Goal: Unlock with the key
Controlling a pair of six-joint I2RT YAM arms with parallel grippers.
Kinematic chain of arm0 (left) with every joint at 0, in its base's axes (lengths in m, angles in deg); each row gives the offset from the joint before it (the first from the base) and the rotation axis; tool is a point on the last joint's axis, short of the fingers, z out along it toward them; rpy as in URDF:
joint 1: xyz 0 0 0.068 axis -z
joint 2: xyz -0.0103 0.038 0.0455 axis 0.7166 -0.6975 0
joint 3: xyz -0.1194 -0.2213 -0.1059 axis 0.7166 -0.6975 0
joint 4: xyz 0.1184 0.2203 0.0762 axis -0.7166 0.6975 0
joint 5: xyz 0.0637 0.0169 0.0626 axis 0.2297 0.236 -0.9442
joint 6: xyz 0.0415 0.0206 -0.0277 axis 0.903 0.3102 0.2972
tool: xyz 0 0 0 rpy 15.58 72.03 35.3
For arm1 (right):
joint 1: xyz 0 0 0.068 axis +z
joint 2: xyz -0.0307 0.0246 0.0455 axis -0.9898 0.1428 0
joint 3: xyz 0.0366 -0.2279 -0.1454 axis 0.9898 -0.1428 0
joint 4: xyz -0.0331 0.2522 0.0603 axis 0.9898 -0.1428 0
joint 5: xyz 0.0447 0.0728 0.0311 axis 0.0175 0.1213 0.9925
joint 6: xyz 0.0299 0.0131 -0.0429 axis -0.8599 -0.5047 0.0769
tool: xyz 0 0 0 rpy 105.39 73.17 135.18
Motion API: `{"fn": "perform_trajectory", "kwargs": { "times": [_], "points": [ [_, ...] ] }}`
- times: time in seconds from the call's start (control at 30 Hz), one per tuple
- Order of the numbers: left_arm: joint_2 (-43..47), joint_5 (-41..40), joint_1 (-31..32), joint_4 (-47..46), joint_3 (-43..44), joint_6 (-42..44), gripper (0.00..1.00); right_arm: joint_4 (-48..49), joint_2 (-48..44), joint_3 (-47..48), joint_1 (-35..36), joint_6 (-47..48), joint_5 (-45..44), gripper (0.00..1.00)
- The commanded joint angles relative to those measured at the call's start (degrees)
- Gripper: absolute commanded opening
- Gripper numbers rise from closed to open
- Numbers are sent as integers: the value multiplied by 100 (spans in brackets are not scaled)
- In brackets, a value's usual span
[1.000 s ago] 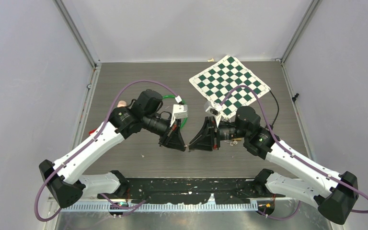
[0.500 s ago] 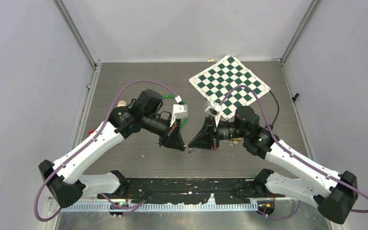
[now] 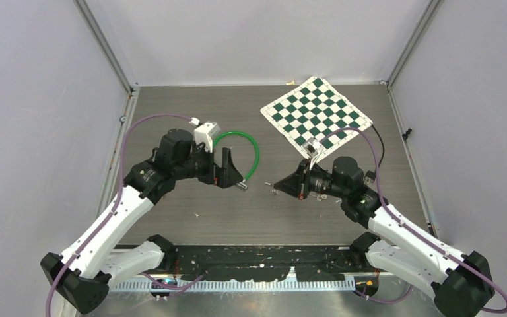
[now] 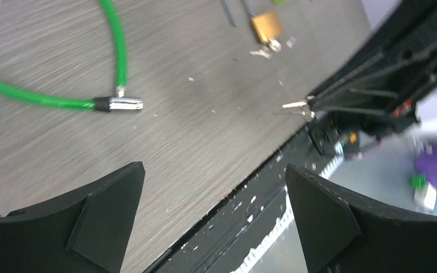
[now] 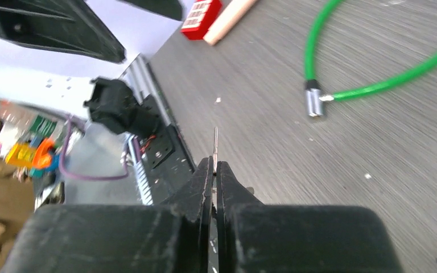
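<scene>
My right gripper (image 3: 280,189) (image 5: 214,163) is shut on a small silver key (image 5: 215,142), whose blade sticks out past the fingertips above the table; the left wrist view also shows the key (image 4: 296,105). A brass padlock (image 4: 266,25) lies on the table behind it, with more small keys (image 4: 262,52) beside it. The green cable (image 3: 254,148) (image 4: 114,51) curls on the table, its metal end (image 3: 243,185) (image 5: 314,102) lying free. My left gripper (image 3: 232,173) (image 4: 213,170) is open and holds nothing, hovering left of the cable end.
A green-and-white checkered mat (image 3: 317,112) lies at the back right. A red block (image 5: 200,25) and a wooden dowel (image 5: 227,20) sit near the table's left side. The black front rail (image 3: 257,261) runs along the near edge.
The two grippers stood tip to tip at the centre. The left one has opened and drawn back to the left; the right one keeps the key and has dropped lower, to the right.
</scene>
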Motion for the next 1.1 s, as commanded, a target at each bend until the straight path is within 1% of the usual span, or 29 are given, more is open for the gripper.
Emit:
{"fn": "perform_trajectory", "kwargs": {
  "times": [0.0, 0.1, 0.17, 0.27, 0.37, 0.6, 0.8, 0.9, 1.07],
  "points": [
    [109, -1942, -15, -219, -178, -1589, 100, 863, -337, -444, -124, -823, -1081, 5],
    [-123, -2403, -10, -89, -249, -2288, 99, 1150, -462, -862, -160, -1151, -1537, 5],
    [-414, -2705, -10, 60, -229, -2726, 96, 1345, -524, -1065, -166, -1330, -1739, 5],
    [-1084, -3013, -10, 565, 46, -3273, 91, 1457, -622, -1249, -177, -1430, -2009, 5],
    [-1782, -3128, 14, 881, 345, -3627, 88, 1401, -714, -1358, -181, -1382, -2148, 5],
    [-3252, -3196, 46, 714, 871, -4111, 77, 1250, -887, -1461, -199, -1187, -2328, 5],
    [-4479, -3156, 55, 1143, 1521, -4441, 65, 1214, -1009, -1534, -229, -1132, -2373, 5],
    [-4869, -3166, 58, 1212, 1638, -4597, 62, 1211, -1030, -1556, -249, -1113, -2372, 5],
    [-5275, -3200, 65, 1226, 1747, -4725, 58, 1224, -1033, -1588, -269, -1095, -2357, 5]
  ]
}}
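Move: The green cable lock's metal head lies on the table some 8 cm ahead of my left hand, about level with it sideways and roughly 25 cm below. Its green loop is centred about 11 cm beyond the head. The key in my right fingers is about 9 cm to my left hand's right and 1 cm back, 2 cm lower. From my right hand the lock head is about 10 cm ahead, 11 cm left and 23 cm down. I sweep my empty left hand forward, then plunge it about 22 cm down and 10 cm forward in all onto the green lock's head, swinging it counter-clockwise and tipping the fingers straight down while they narrow from wide open to a bit over half. My right hand keeps the key pinched and eases about 5 cm right, also forward and down, turning some 25 degrees clockwise, then nearly stops. ##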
